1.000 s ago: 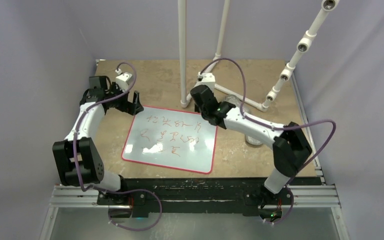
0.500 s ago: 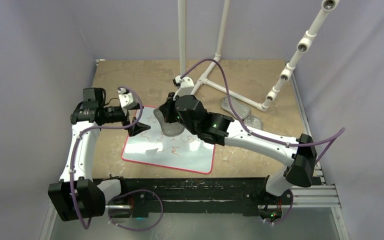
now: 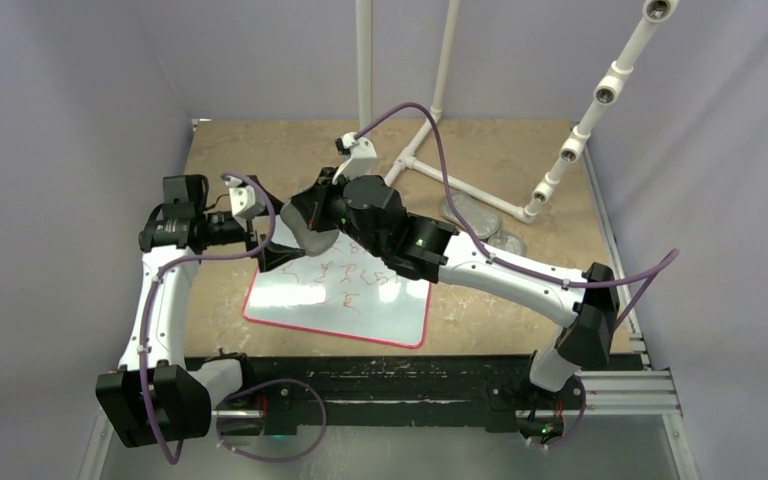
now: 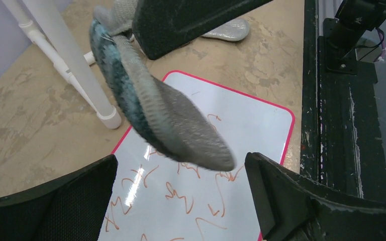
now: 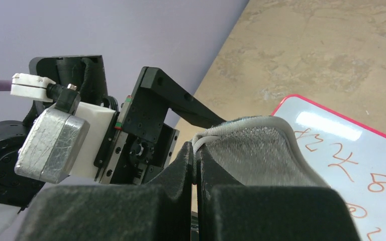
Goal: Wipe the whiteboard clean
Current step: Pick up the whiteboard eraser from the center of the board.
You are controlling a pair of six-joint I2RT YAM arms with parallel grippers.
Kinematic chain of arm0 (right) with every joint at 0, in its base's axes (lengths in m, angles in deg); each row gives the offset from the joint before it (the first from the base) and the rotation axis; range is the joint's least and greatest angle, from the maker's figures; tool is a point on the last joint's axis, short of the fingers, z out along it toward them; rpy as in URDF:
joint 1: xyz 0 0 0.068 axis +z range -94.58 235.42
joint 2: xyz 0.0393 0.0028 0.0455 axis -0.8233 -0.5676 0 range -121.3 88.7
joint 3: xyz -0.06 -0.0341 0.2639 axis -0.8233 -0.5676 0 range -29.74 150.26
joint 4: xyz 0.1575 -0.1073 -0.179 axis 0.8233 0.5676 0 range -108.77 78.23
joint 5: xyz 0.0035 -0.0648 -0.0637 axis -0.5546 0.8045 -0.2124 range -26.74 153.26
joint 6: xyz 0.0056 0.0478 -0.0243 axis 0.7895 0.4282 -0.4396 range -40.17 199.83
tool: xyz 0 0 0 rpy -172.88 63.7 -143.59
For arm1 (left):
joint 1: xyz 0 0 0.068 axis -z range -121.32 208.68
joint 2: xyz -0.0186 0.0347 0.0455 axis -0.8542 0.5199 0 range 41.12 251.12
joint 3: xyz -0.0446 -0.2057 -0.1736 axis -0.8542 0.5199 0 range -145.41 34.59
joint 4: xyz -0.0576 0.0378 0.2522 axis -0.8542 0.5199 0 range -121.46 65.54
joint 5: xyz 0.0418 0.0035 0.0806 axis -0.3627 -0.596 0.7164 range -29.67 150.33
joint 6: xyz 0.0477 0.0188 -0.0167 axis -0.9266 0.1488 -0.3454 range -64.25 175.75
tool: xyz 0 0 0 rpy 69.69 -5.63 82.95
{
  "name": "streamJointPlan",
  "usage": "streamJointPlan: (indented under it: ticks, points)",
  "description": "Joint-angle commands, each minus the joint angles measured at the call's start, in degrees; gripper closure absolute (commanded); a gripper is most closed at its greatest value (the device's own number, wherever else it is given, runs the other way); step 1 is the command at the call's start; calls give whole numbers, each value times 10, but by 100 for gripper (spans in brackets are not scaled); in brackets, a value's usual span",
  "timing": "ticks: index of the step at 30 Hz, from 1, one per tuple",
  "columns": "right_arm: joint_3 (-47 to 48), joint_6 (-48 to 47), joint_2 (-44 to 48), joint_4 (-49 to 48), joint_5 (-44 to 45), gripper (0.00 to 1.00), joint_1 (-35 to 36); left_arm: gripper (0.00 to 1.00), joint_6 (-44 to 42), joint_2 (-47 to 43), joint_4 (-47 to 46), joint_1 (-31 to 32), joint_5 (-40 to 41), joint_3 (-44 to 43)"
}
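The whiteboard (image 3: 360,305) lies flat on the table, white with a red rim and red scribbles across its middle. My right gripper (image 3: 305,215) is shut on the edge of a grey oval pad (image 3: 312,240) and holds it tilted above the board's far left corner. In the right wrist view the jaws (image 5: 197,150) pinch the pad's (image 5: 254,153) rim, with the whiteboard (image 5: 362,150) beyond. My left gripper (image 3: 270,245) is open and empty at the board's left edge. In its wrist view the pad (image 4: 166,115) hangs over the whiteboard (image 4: 251,125) ahead of the open left gripper (image 4: 181,201).
A white pipe frame (image 3: 364,100) stands at the back, with a post foot (image 4: 108,115) near the board's far corner. Two more grey pads (image 3: 472,212) (image 3: 507,242) lie right of the board. A black rail (image 3: 380,372) runs along the near table edge.
My right gripper has swung with the pad from the board's far right corner to its far left corner. My left gripper has moved nearer, over the board's left edge.
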Motion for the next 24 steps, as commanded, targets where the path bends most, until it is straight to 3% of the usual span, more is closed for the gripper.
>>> streamJointPlan:
  ticks: [1, 5, 9, 11, 14, 16, 19, 24]
  points:
    - [22, 18, 7, -23, -25, 100, 3, 1, 9, 5, -37, -2, -27, -6]
    - [21, 31, 0, -47, -50, 100, 5, 1, 65, 1, -103, -1, -23, 8]
    - [26, 40, -13, -46, -51, 100, 6, 1, 307, -9, -354, 0, 53, 35]
    - [33, 40, -18, -37, -41, 100, 6, 2, 361, 6, -428, 1, 110, 15]
    - [34, 45, -20, -27, -41, 100, 5, 6, 314, 54, -318, 7, 149, -67]
    - [37, 49, -19, -31, -32, 100, 4, 15, 318, 72, -295, 11, 169, -79]
    - [37, 59, -18, -38, -28, 100, 1, 29, 324, 64, -297, 17, 177, -41]
    - [40, 93, -27, -38, -64, 100, -26, 29, 321, 18, -289, 34, 146, 44]
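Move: For the left hand, jaws wide open, the eraser's middle is some 5 cm to its right, 2 cm farther out and 4 cm above; the whiteboard's middle lies about 10 cm right, 4 cm back and 25 cm below it, the white pole's foot about 17 cm right, 13 cm out and 24 cm down. The right hand already pinches the eraser by its edge, middle roughly 2 cm back, level sideways and 5 cm below its fingertips. The left hand sweeps forward about 9 cm across the hanging eraser's free end, drifting a little left, rising some 3 cm and sinking back as its wrist turns about 15 degrees counter-clockwise, and its wide jaws narrow by roughly a quarter about that end, its rear finger pushing against the eraser. Meanwhile the right hand, still shut on the eraser's edge, eases about 2 cm left towards the left hand. ##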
